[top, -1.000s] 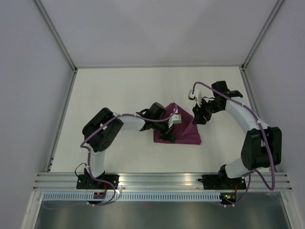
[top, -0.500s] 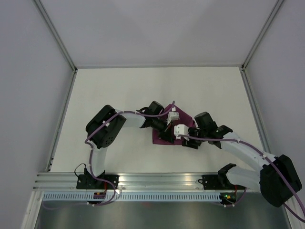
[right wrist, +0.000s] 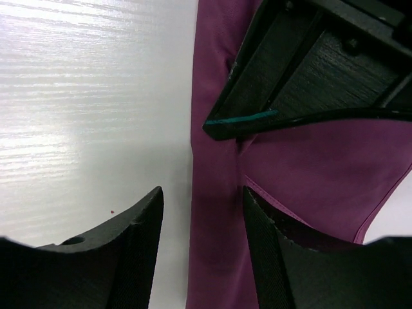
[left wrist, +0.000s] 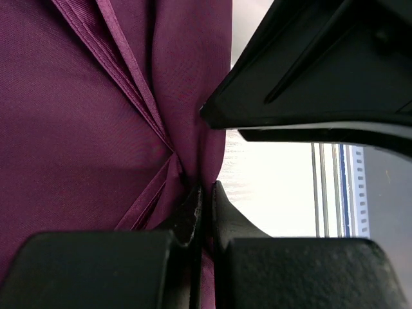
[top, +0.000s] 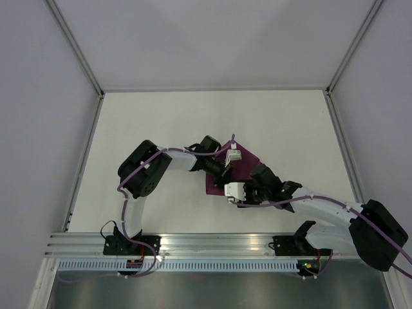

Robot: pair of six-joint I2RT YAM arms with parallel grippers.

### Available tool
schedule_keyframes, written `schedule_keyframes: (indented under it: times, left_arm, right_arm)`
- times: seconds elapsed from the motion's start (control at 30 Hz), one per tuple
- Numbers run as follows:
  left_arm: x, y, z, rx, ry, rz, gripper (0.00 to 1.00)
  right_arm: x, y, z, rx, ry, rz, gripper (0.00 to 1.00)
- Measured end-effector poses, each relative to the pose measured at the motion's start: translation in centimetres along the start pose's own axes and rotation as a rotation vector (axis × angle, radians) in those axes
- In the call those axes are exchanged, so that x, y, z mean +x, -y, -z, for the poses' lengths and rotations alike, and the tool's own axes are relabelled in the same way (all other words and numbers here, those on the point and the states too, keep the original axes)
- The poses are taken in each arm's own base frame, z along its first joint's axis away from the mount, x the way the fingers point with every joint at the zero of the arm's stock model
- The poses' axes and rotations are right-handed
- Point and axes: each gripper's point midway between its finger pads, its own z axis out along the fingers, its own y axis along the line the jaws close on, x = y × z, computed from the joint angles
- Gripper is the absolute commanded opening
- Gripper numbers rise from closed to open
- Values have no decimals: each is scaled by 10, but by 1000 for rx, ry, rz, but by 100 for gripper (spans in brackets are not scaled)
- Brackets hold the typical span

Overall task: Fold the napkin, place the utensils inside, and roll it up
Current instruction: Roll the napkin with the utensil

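The magenta napkin lies folded and creased at the table's middle. In the left wrist view the napkin fills the left side, and my left gripper is shut on a raised fold of it. From above, my left gripper sits over the cloth's left part. My right gripper is open, its fingers straddling the napkin's edge without touching it. Seen from the top, the right gripper is close beside the left one. The utensils are out of view.
The white table lies between grey side walls, with a metal rail along the near edge. The left gripper's black body hangs just beyond the right jaws. The right gripper's body looms over the left fingers.
The right arm swung from the napkin's far right side to its near edge, beside the left gripper, with its jaws a little wider. The left gripper kept its hold and shifted slightly.
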Motion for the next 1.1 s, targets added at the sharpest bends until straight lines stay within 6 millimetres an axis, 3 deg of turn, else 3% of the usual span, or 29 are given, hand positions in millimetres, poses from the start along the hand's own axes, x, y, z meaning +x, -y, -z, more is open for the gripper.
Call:
schedule_keyframes:
  times: [0.3,0.43,0.5,0.73,0.87,1.1]
  left_arm:
    - [0,0,1,0,1,7,2]
    - [0,-1,2,1,3,11,2]
    - [-1,-1,2,1,4,11,3]
    - [-1,-4,6,-7,10,23,23]
    - [-3,-6,8,-25,13,26,37]
    - [-18,-14,19,-155,44,-34,41]
  right_arm:
    - [8,3,-15,26,-41,19,47]
    - [9,6,-18,42,-48,29,25]
    - [10,7,-19,47,-49,35,22]
    - [8,10,-23,40,-55,40,5]
    - [6,12,-26,1,-79,31,2]
    - [1,16,-34,-94,-113,-5,1]
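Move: The stretch of napkin roll that the right hand is about to grip lies about 2 cm below its open fingers and roughly 1 cm ahead and 1 cm left. The left gripper, some 5 cm to the left of the right hand and 1 cm ahead, already has the roll pinched between its shut fingers. The napkin's unrolled far corner is about 16 cm ahead and 3 cm left of the right hand; the roll's left end is some 7 cm left of the left hand, level with it. The right hand sinks about 2 cm over the near-side roll while easing some 1.5 cm forward, closes its fingers across the roll, and then, keeping that grip, works about 1 cm farther forward and 1.5 cm left with a slight wrist tilt. The left hand keeps its pinch until the right has hold, then opens its fingers to let go of the roll and draws off forward about 2.5 cm, rising roughly 1 cm as its wrist turns a little. ##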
